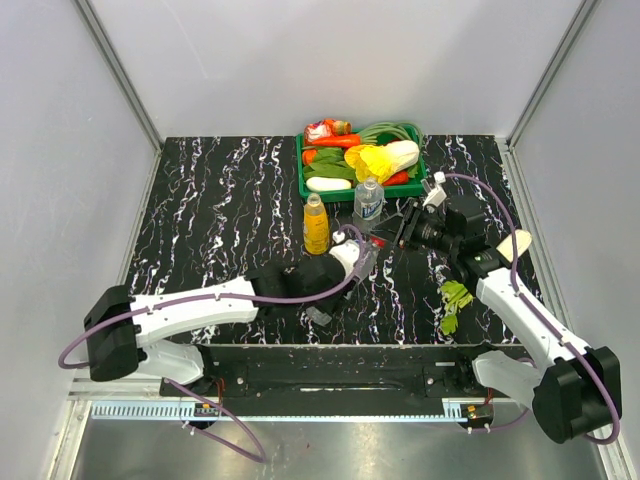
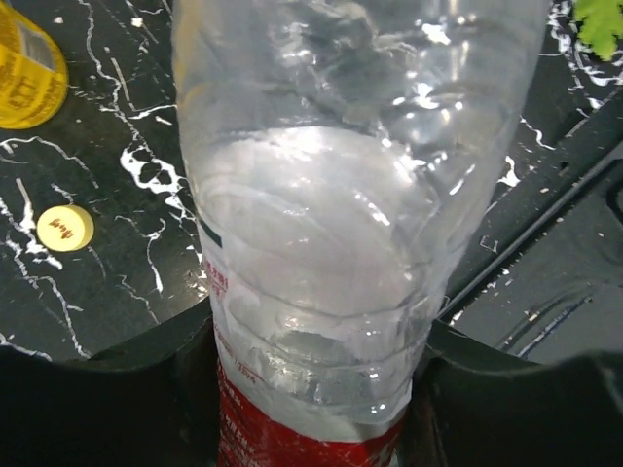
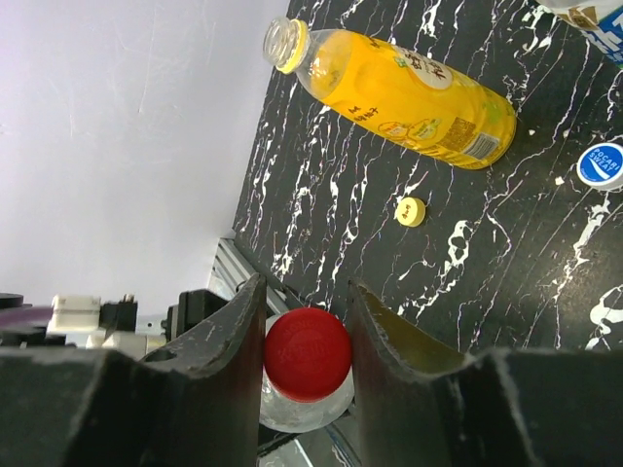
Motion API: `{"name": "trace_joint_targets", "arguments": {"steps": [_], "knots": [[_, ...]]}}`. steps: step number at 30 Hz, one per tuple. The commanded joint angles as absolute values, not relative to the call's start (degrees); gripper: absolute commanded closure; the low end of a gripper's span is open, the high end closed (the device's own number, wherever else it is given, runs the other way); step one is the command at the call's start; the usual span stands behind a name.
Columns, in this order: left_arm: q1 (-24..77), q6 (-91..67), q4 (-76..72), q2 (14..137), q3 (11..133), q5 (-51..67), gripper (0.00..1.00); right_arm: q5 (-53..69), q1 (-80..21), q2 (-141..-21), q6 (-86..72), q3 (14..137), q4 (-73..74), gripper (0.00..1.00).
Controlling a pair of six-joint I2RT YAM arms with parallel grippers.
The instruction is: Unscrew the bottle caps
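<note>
My left gripper point(image 1: 352, 258) is shut on the clear bottle with the red label point(image 2: 331, 224), tilted toward the right arm. My right gripper point(image 3: 307, 321) has its jaws against both sides of that bottle's red cap point(image 3: 307, 353), also seen in the top view point(image 1: 377, 243). The orange juice bottle point(image 1: 316, 225) stands open-necked point(image 3: 389, 92). The water bottle point(image 1: 368, 200) stands beside it. The yellow cap point(image 3: 411, 211) lies loose on the table, also in the left wrist view point(image 2: 65, 228). The blue cap point(image 3: 600, 165) lies loose too.
A green tray point(image 1: 300, 165) of vegetables stands at the back behind the bottles. A green leafy piece point(image 1: 455, 300) lies on the table by my right arm. Grey walls close in the black marbled table point(image 1: 220, 220).
</note>
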State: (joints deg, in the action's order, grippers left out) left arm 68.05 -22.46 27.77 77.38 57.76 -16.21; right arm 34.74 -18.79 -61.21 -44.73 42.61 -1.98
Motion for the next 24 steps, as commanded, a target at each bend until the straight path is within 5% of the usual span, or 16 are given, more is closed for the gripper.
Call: {"name": "trace_joint_targets", "arguments": {"steps": [1, 8, 24], "knots": [[62.2, -23.8, 15.6, 71.5, 53.1, -3.2, 0.85, 37.6, -19.6, -59.2, -41.3, 43.2, -3.1, 1.00], [56.0, -25.2, 0.5, 65.6, 45.4, 20.9, 0.84, 44.5, -19.6, -59.8, -41.0, 45.4, -7.3, 1.00], [55.2, -32.8, -24.2, 62.1, 40.7, 48.6, 0.83, 57.2, -19.5, -54.2, -40.8, 44.8, -21.8, 1.00]]}}
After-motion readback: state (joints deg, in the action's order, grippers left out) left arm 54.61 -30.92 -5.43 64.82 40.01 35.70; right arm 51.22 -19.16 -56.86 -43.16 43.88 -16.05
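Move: The left hand holds the cola bottle, and its red cap, already pinched by the right hand, lies about 8 cm ahead, 7 cm right and 10 cm above the left hand point; for the right hand it is right at the fingertips. From the right hand the open juice bottle stands some 10 cm ahead and 13 cm left, the open water bottle about 14 cm ahead and 1 cm left, their middles roughly 13 cm lower. Still pinching the red cap, the right fingers turn it some 25 degrees counter-clockwise as seen from the cap end, while the left hand, keeping its grip on the bottle body, rolls the bottle about 50 degrees the other way. Both hands rise and draw back together, away from the open juice and water bottles, the left also easing a little to the right. ##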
